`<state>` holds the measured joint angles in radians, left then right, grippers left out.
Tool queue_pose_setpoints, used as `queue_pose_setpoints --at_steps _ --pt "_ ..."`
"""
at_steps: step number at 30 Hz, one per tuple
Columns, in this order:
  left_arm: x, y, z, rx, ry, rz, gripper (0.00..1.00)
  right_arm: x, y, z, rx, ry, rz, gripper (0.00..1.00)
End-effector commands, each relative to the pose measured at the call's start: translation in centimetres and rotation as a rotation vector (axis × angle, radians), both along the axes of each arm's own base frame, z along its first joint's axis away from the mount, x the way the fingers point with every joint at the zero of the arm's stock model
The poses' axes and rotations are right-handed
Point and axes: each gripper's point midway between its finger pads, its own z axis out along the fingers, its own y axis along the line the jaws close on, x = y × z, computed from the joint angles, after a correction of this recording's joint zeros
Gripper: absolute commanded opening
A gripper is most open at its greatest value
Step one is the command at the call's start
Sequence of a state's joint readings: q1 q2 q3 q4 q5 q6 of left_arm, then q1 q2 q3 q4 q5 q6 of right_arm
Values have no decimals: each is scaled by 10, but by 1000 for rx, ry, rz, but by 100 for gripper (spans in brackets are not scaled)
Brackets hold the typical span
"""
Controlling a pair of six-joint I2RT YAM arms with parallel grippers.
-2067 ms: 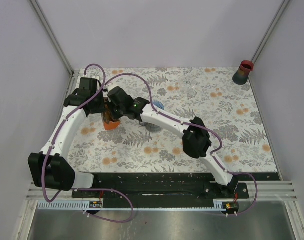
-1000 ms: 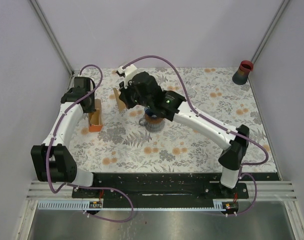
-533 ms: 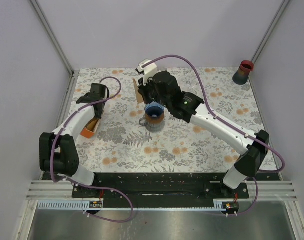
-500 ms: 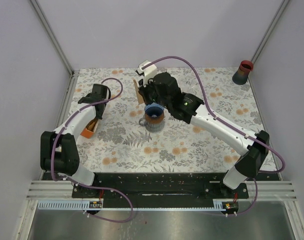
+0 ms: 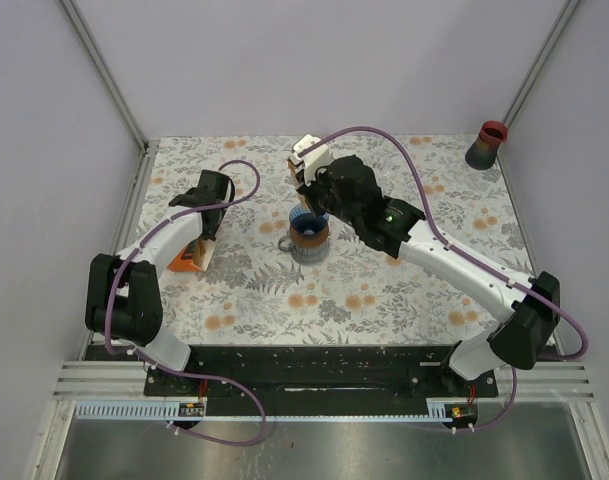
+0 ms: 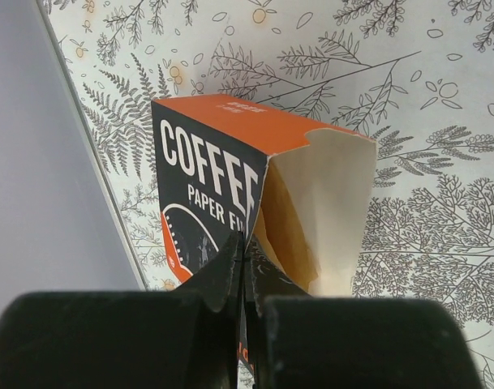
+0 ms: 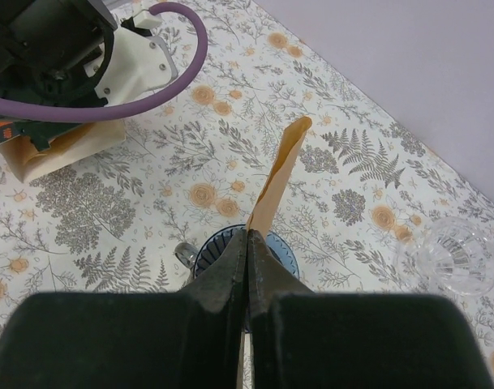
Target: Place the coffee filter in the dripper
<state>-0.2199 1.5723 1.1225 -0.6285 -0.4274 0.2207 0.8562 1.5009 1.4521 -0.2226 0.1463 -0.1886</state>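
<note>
The dripper (image 5: 307, 236) is a blue ribbed cone on a grey base, standing mid-table; in the right wrist view its rim (image 7: 208, 258) shows just below my fingertips. My right gripper (image 5: 306, 188) (image 7: 248, 240) hangs over it, shut on the coffee filter (image 7: 282, 175), a flat brown paper held edge-on and pointing away from the fingers. At the left, my left gripper (image 5: 208, 214) (image 6: 245, 258) is shut on one wall of the orange and black filter box (image 6: 222, 170) (image 5: 188, 260), whose open end faces the wrist camera.
A dark cup with a red rim (image 5: 487, 145) stands in the far right corner. A clear glass piece (image 7: 449, 259) lies on the floral cloth to the right of the dripper. The left wall runs close beside the box.
My right gripper has carried the filter rightward from near the box to over the dripper. The left arm has come down and turned with the box still in its grip.
</note>
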Motion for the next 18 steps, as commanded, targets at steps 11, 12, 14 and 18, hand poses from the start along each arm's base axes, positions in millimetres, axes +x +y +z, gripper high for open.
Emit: queue_pose_setpoints --at_steps 11,12,14,18 --pt "-7 -55 32 -348 69 -121 0 6 -17 29 33 -88 -36 0" --pt "-6 -58 37 -385 80 -118 0 6 -18 28 29 -85 -38 0" --pt "-5 -57 42 -420 91 -105 0 7 -17 27 29 -83 -38 0" --pt "-1 -47 38 -398 101 -79 0 7 -17 26 27 -79 -38 0"
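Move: The right hand already holds the coffee filter; the dripper is about 3 cm ahead of it, 1 cm left and 14 cm below. The carafe stands under the dripper, roughly 26 cm below that hand; a clear cup lies some 21 cm ahead of the hand, 18 cm right and 29 cm below. From the left hand, already gripping the filter box, the dripper is about 28 cm right, 3 cm ahead and 6 cm higher. Keeping its pinch on the filter box, the left hand swings about 4 cm right and up, rolling some 20 degrees. ##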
